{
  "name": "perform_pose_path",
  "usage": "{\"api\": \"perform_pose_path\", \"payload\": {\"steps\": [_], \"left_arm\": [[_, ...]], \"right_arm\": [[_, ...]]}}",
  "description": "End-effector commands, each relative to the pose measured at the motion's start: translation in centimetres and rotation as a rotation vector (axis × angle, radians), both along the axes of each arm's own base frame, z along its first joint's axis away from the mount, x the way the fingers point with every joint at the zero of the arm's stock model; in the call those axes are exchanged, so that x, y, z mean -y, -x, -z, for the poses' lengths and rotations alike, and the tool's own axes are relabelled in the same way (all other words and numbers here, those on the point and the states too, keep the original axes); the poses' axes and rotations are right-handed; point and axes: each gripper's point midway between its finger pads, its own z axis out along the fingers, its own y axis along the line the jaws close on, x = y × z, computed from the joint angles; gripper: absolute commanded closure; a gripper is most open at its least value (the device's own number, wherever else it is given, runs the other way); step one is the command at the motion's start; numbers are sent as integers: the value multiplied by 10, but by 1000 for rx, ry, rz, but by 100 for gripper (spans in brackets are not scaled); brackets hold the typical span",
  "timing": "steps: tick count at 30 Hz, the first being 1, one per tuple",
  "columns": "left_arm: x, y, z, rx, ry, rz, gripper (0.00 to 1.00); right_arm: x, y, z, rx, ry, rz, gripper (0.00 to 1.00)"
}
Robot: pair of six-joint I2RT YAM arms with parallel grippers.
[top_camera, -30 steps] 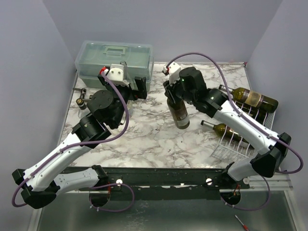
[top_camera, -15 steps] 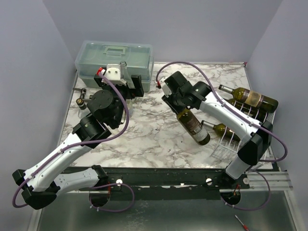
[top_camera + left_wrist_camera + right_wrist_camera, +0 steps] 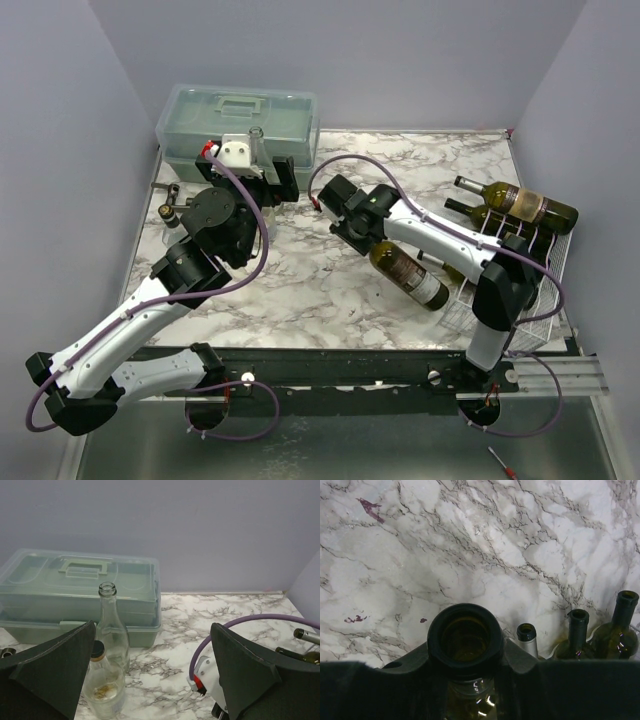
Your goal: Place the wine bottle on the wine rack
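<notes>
My right gripper is shut on the neck of a dark green wine bottle. The bottle slants across the marble, its base pointing right toward the white wire wine rack. Looking down from the right wrist, I see the wine bottle's open mouth clamped between the black fingers of that gripper. Three other bottles' necks show just beyond it. My left gripper stands open near the toolbox, its jaws wide apart with nothing between them.
A translucent grey-green toolbox sits at the back left. A clear glass bottle and a small clear jar stand in front of it. Two dark bottles lie on the rack's far end. Purple cables loop off both wrists.
The right arm has swung the held bottle from hanging nearly upright mid-table to a slant, with its base lower and further right, toward the rack. The left arm has barely moved.
</notes>
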Motion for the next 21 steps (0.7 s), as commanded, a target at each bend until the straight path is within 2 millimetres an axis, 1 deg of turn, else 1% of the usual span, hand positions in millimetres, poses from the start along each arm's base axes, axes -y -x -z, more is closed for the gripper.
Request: {"api": "perform_pose_path", "payload": {"steps": [1,4,10,17,21], "left_arm": [[-7,1,-5,18,16,-23,1],[-4,2,-6,19,20,-6,1],[-4,2,-6,17,20,-2,1],[-2,0,-3,10,12,-3,1],[1,0,-2,6,11,6,1]], "right_arm": [[11,2,8,13,131,-36,99],[16,6,16,1,172,-53,99],[27,13,23,-8,237,-64,99],[41,18,29,-1,285,-72,100],[45,21,29,1,295,-73,99]]}}
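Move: The right hand holds the wine bottle by its neck, base slanting back and right. The open near end of the wine rack lies about 22 cm to the right, 11 cm back and 7 cm lower. The foil-topped neck of the nearest racked bottle is some 12 cm right and 3 cm back; the next visible black neck is roughly 18 cm right and 6 cm ahead. From the left hand, the rack's open end is about 40 cm right, 11 cm back and well below. Still gripping the wine bottle's neck, the right hand lowers it while carrying it right and somewhat back, bringing its base in over the wine rack's near end, beside the last racked bottle. The hand travels about 5–6 cm, the drop being the largest part, and rolls some 15 degrees, left side dipping, so the bottle comes to lie flatter. ##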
